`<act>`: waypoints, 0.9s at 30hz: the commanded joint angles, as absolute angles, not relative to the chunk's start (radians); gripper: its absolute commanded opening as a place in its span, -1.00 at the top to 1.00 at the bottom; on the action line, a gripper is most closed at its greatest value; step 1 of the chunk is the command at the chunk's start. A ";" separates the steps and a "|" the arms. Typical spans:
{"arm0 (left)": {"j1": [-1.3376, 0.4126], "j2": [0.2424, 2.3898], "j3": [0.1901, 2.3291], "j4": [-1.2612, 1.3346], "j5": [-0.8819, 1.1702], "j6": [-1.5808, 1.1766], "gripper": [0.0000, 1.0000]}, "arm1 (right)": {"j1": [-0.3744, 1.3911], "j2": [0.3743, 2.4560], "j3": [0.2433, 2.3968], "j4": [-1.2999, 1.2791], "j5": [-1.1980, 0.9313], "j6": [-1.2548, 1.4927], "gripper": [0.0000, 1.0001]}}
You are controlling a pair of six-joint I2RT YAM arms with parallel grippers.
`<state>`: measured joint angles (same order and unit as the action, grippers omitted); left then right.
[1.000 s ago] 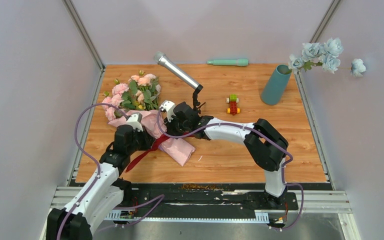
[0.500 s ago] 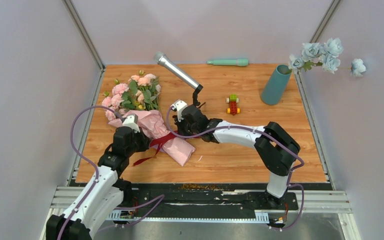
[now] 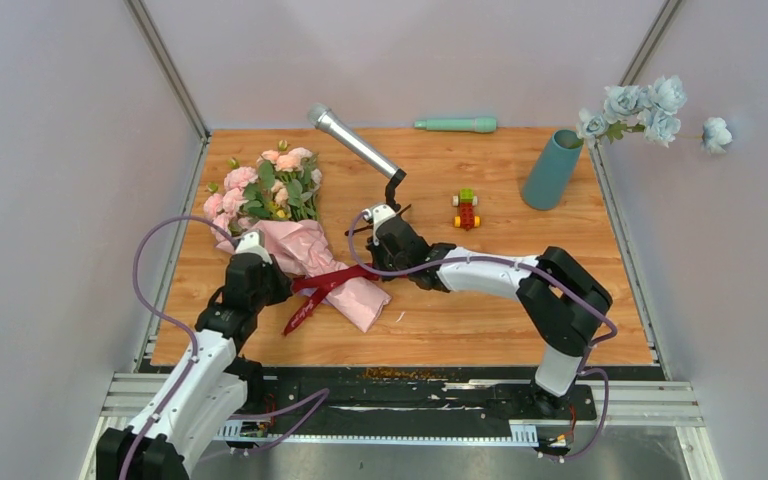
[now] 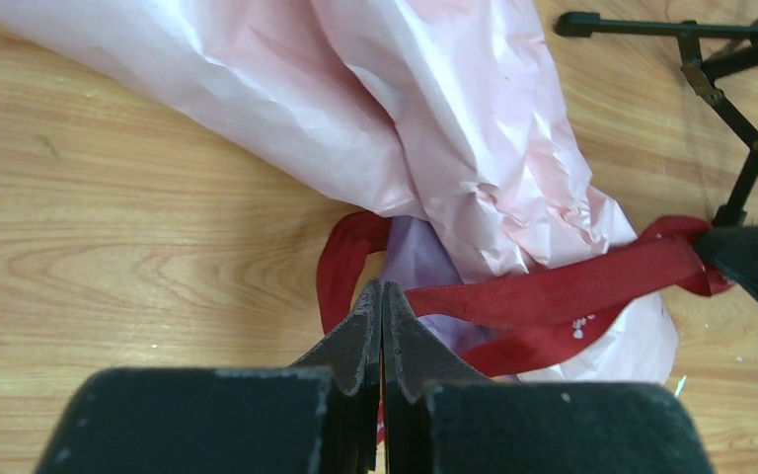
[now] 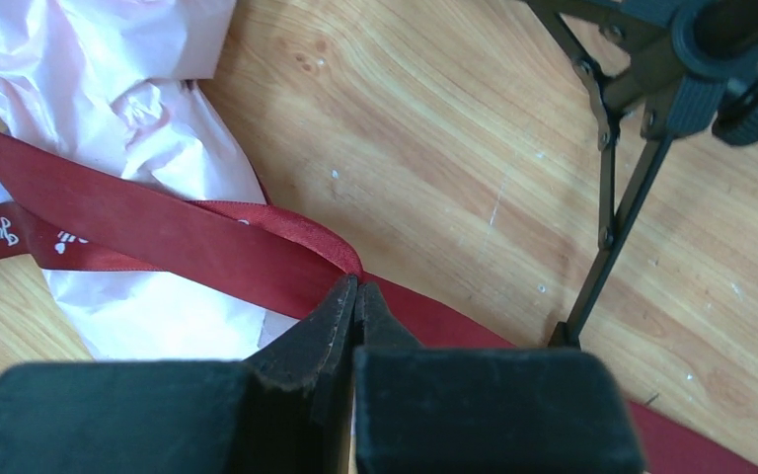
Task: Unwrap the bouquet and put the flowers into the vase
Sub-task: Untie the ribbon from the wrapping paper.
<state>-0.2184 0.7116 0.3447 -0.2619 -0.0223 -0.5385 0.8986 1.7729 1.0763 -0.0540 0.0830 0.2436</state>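
The bouquet lies at the table's left, its pink and cream flowers (image 3: 270,185) pointing away and its pink paper wrap (image 3: 332,258) trailing toward the middle. A dark red ribbon (image 3: 332,281) crosses the wrap, stretched between both grippers. My left gripper (image 3: 285,287) is shut on the ribbon's left part (image 4: 572,286), with red showing between its jaws (image 4: 382,286). My right gripper (image 3: 368,268) is shut on the ribbon's other end (image 5: 158,232), jaws pinched at the fold (image 5: 356,281). The teal vase (image 3: 552,168) stands far right at the back.
A silver microphone (image 3: 352,140) on a black tripod stand (image 5: 612,188) is just behind my right gripper. A small toy car (image 3: 466,208) sits mid-table, a mint-green rod (image 3: 455,125) lies along the back edge, and pale blue flowers (image 3: 650,108) hang beside the vase.
My left gripper has shut on the ribbon. My right gripper has pulled its ribbon end to the right, so the ribbon now runs drawn out across the wrap.
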 commanded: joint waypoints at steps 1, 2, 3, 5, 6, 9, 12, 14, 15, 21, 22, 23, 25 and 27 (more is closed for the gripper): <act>-0.181 0.701 0.325 -0.234 -0.061 -0.584 1.00 | 0.893 1.719 1.037 -0.010 0.131 0.326 1.00; -0.177 0.697 0.319 -0.232 -0.061 -0.594 1.00 | 0.893 1.716 1.027 -0.009 0.130 0.337 1.00; -0.168 0.688 0.315 -0.231 -0.059 -0.599 1.00 | 0.894 1.714 1.019 -0.009 0.129 0.347 1.00; -0.156 0.668 0.304 -0.236 -0.062 -0.612 1.00 | 0.894 1.711 1.001 0.023 0.122 0.363 1.00; -0.153 0.661 0.297 -0.237 -0.069 -0.619 1.00 | 0.894 1.708 0.993 0.027 0.119 0.369 1.00; -0.143 0.622 0.278 -0.255 -0.087 -0.633 1.00 | 0.894 1.703 0.978 0.029 0.115 0.379 1.00; -0.140 0.582 0.262 -0.273 -0.106 -0.641 1.00 | 0.894 1.691 0.970 0.029 0.111 0.373 1.00; -0.140 0.567 0.260 -0.282 -0.108 -0.641 0.97 | 0.892 1.676 0.969 0.026 0.110 0.362 0.94; -0.140 0.563 0.268 -0.291 -0.107 -0.634 0.84 | 0.891 1.668 0.969 0.021 0.108 0.355 0.86; -0.140 0.555 0.369 -0.363 -0.096 -0.560 0.19 | 0.877 1.610 0.975 0.004 0.091 0.299 0.35; -0.140 0.556 0.382 -0.378 -0.093 -0.554 0.13 | 0.874 1.604 0.975 0.004 0.077 0.284 0.27; -0.140 0.557 0.407 -0.384 -0.085 -0.546 0.01 | 0.870 1.600 0.978 -0.017 0.060 0.267 0.22; -0.141 0.558 0.436 -0.398 -0.067 -0.538 -0.13 | 0.866 1.601 0.990 -0.034 0.023 0.229 0.15; -0.145 0.562 0.462 -0.404 -0.042 -0.524 -0.22 | 0.860 1.612 1.005 -0.043 -0.035 0.189 0.08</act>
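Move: The ribbon is already pinched near its two ends, and its crossing over the wrapping paper lies about 8 cm to the right of the left hand, 1 cm ahead and 3 cm below. From the right hand that crossing is some 8 cm to the left, 2 cm back and 3 cm down. The paper's tail end lies roughly 7 cm back and 3 cm left of the right hand, the tripod's hub about 8 cm ahead and 3 cm right. The ribbon, still pinched at both ends, is drawn apart and lowered: the left hand goes about 3 cm left, sinking a little and turning some 10 degrees counter-clockwise, while the right goes about 2 cm down, 2 cm right and slightly back. Both then open about halfway, let go and lift clear, the right hand by over 4 cm. ##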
